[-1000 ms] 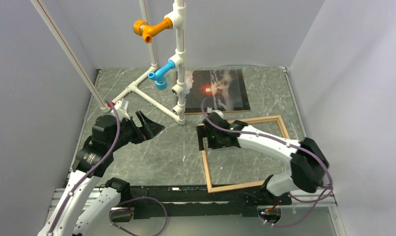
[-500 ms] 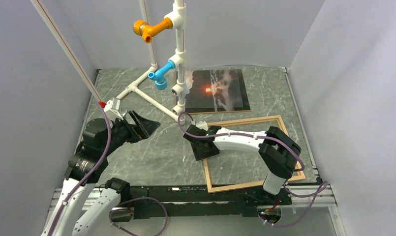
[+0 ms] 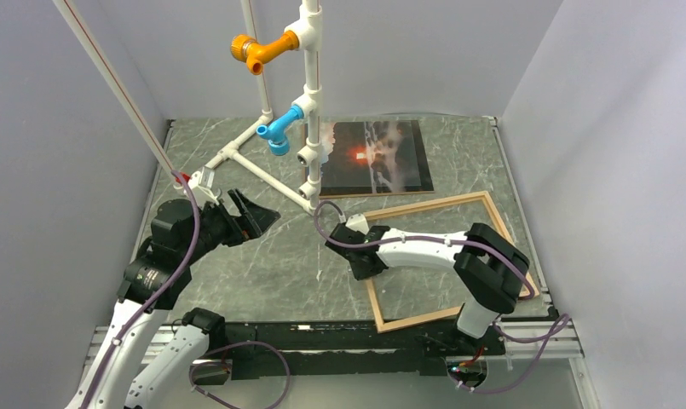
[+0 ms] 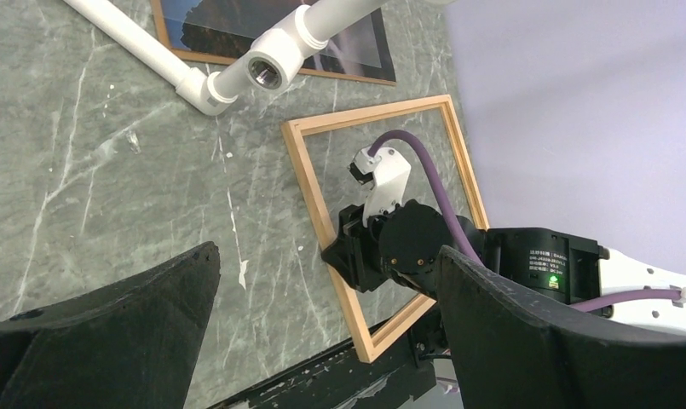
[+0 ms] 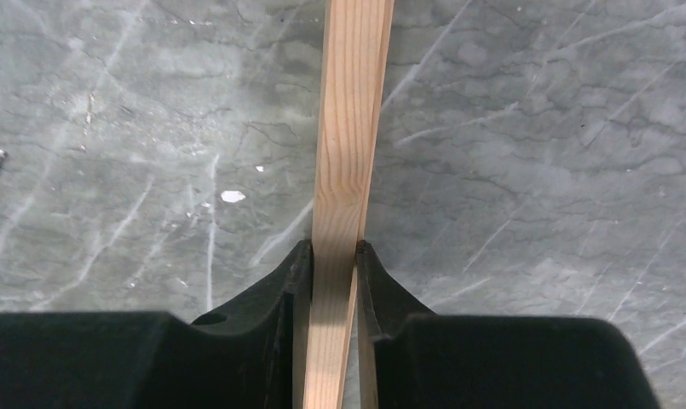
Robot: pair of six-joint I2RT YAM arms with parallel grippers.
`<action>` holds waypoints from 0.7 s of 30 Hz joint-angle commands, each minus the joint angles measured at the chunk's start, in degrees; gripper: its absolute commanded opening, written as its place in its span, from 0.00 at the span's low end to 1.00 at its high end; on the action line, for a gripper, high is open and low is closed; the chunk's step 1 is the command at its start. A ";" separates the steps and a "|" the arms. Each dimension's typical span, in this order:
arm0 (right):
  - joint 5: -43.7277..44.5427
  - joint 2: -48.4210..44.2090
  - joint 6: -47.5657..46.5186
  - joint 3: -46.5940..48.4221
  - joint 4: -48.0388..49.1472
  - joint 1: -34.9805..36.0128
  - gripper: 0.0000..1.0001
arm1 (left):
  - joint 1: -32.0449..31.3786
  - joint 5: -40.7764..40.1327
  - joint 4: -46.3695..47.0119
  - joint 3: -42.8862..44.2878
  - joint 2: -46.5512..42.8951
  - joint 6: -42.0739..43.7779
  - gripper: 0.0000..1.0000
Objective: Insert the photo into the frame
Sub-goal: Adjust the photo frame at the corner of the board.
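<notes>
The photo, a dark seascape with an orange glow, lies face up at the back of the table, partly behind a white pipe; its edge shows in the left wrist view. The frame of light wood strips lies in front of it, skewed counterclockwise. My right gripper is shut on the frame's left strip, one finger on each side of the wood. My left gripper hangs open above the table's left part, with nothing between its fingers.
A white PVC pipe stand with an orange fitting and a blue fitting rises at the back centre; its foot lies beside the frame's far left corner. Grey walls close in three sides. A black rail runs along the near edge.
My right gripper has closed onto the frame's left strip. The frame has swung counterclockwise, its near end shifting right. My left arm has barely shifted.
</notes>
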 commanded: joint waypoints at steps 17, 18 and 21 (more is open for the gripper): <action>7.59 -11.01 -6.67 -5.79 -1.58 -0.16 0.26 | -0.16 1.73 -0.53 -0.08 0.76 2.56 0.99; 7.81 -11.37 -5.67 -5.66 -2.01 -0.27 0.36 | -0.22 1.66 -1.06 0.31 1.20 2.73 0.99; 7.68 -12.80 -2.73 -5.63 -2.57 -0.97 0.54 | -0.22 1.22 -2.31 1.28 1.62 3.50 0.99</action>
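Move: The right hand already pinches the photo frame's left bar, the bar right at its fingers. From this hand the frame's near-left corner lies about 13 cm back and 3 cm right, its far-left corner some 16 cm ahead and 1 cm left. The photo lies roughly 32 cm straight ahead, all near fingertip height. From the left hand, the pinched bar is about 23 cm right, 2 cm back and 26 cm below. Rightward, almost level, the right hand drags the pinched left bar about 3.5 cm across the table, its wrist turning some 5 degrees counter-clockwise. It then rises nearly 2 cm and opens its fingers late on, letting go of the bar while staying above it, one finger to each side. ##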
